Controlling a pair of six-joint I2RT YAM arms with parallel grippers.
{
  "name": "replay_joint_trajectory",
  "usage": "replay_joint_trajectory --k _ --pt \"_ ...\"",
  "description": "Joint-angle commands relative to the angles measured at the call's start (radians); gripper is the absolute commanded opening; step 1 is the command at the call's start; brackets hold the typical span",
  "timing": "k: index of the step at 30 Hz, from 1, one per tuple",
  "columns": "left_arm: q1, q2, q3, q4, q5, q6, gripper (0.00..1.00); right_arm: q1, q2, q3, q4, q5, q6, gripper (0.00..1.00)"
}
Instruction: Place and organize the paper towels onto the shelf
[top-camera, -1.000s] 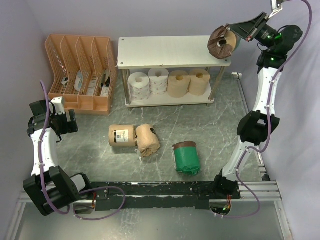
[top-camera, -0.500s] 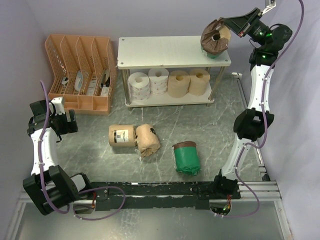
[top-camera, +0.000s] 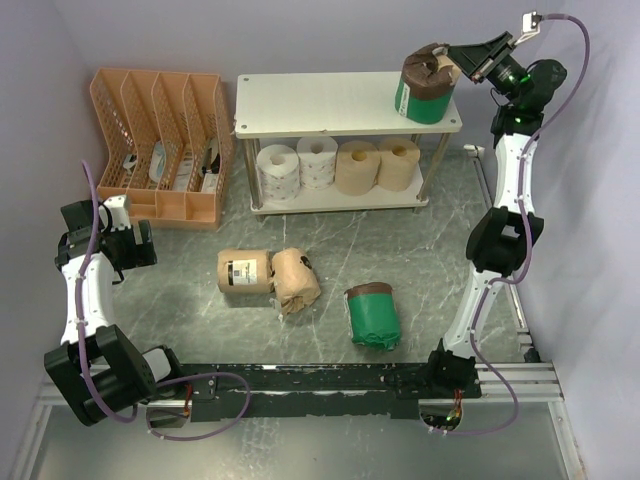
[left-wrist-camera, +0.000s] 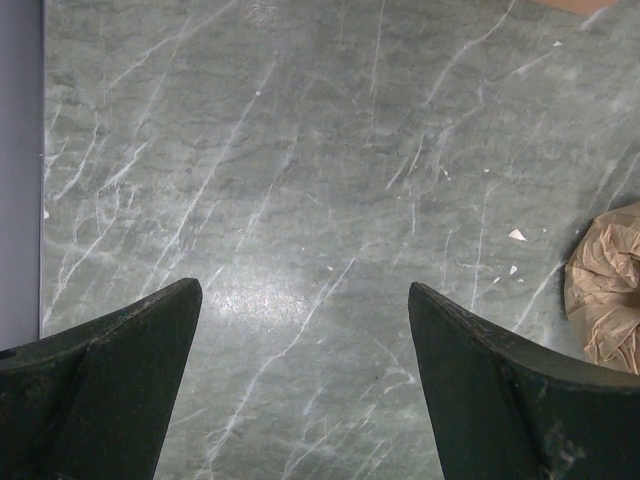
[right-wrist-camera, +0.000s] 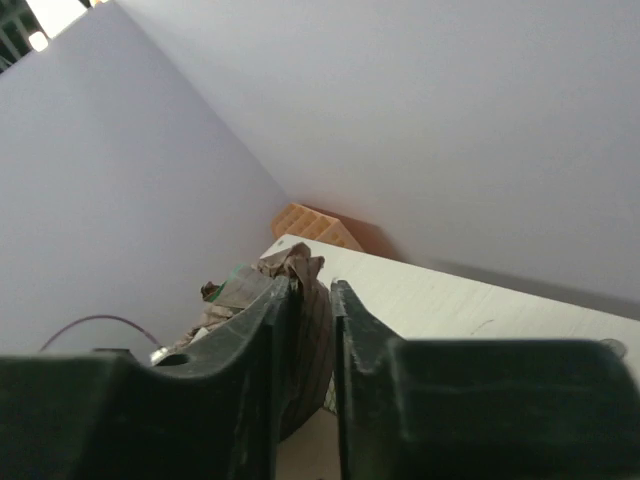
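A green-wrapped paper towel roll (top-camera: 425, 85) stands upright on the right end of the shelf's top board (top-camera: 330, 100). My right gripper (top-camera: 458, 62) is letting go of its crumpled brown top end (right-wrist-camera: 292, 262), jaws nearly together. On the lower tier sit a dotted white roll (top-camera: 278, 170), a white roll (top-camera: 317, 160) and two bare tan rolls (top-camera: 357, 166) (top-camera: 399, 163). On the table lie two tan-wrapped rolls (top-camera: 245, 270) (top-camera: 296, 280) and a second green roll (top-camera: 372, 316). My left gripper (left-wrist-camera: 302, 290) hangs wide open over bare table at the left, with nothing in it.
An orange slotted file organizer (top-camera: 165, 140) stands left of the shelf against the back wall. A tan-wrapped roll (left-wrist-camera: 608, 290) shows at the right edge of the left wrist view. Walls close in on the left, back and right.
My right arm has swung the green roll left and down, from tilted in the air to upright on the shelf's top board. The left arm has not moved.
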Motion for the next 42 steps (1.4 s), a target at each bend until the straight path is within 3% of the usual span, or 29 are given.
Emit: replay_joint_trajectory --k 1,5,10,13,16,19,24,27,29,31,33,35,38,39,42 --pt "0.007 0.001 0.036 -0.007 0.005 0.002 0.96 -0.012 0.024 -0.016 -0.043 -0.002 -0.067 0.42" --pt "0.007 0.003 0.037 -0.008 0.006 0.002 0.96 -0.02 0.022 -0.003 -0.052 0.013 -0.116 0.98" --pt "0.009 0.004 0.039 -0.008 0.003 0.002 0.96 -0.037 -0.04 0.003 -0.159 0.09 -0.301 1.0" --pt "0.008 0.002 0.037 -0.008 0.002 0.0 0.96 -0.041 -0.184 -0.079 -0.334 0.307 -0.598 1.0" --pt "0.007 -0.001 0.037 -0.008 0.005 0.0 0.96 -0.041 -0.358 -0.271 -0.304 0.536 -0.809 1.0" --pt "0.007 -0.001 0.037 -0.008 0.009 0.003 0.96 -0.043 -0.461 -0.362 -0.263 0.622 -0.918 1.0" --pt "0.007 0.002 0.039 -0.012 0.012 0.004 0.96 -0.059 -0.518 -0.383 -0.234 0.504 -0.867 1.0" --pt "0.008 -0.011 0.038 -0.011 0.011 0.003 0.96 -0.065 -0.551 -0.369 -0.333 0.393 -0.871 1.0" --pt "0.008 -0.026 0.036 -0.01 0.009 0.001 0.96 -0.066 -0.633 -0.446 -0.427 0.229 -0.962 1.0" --pt "0.008 -0.052 0.033 -0.005 0.004 -0.001 0.96 -0.066 -0.765 -0.633 -0.503 0.049 -1.094 1.0" --pt "0.009 -0.076 0.028 0.0 0.006 -0.002 0.96 -0.066 -0.92 -0.824 -0.718 -0.106 -1.362 1.0" --pt "0.011 -0.096 0.024 0.004 0.016 0.001 0.96 -0.063 -1.065 -0.959 -1.066 -0.152 -1.761 1.0" --pt "0.015 -0.104 0.023 0.002 0.046 0.011 0.96 -0.057 -1.144 -1.03 -1.785 -0.081 -2.596 1.0" --pt "0.014 -0.101 0.024 -0.002 0.046 0.013 0.96 -0.042 -1.161 -1.064 -1.858 -0.03 -2.676 1.0" --pt "0.014 -0.093 0.03 -0.011 0.053 0.018 0.96 0.019 -1.186 -1.162 -1.873 0.069 -2.604 1.0"
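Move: At the right end of the top shelf, the upright green paper towel pack has its middle about 5 cm left, 2 cm back and 8 cm below the right hand, whose nearly shut fingers are on its brown top. The right-hand kraft roll on the lower board is some 7 cm left, 3 cm back and 33 cm below; the lying green pack is roughly 41 cm back, 15 cm left and 44 cm below. From the left hand the upright pack is about 28 cm ahead, 64 cm right and 28 cm higher. Opening wide to let go of the pack's brown top, the right hand eases slightly forward and down, then draws off to the right and back while climbing over 10 cm. It then swings back and steeply down some 28 cm towards the lying green pack, the wrist rolling until the open fingers point downward; the empty left hand lifts slightly. ##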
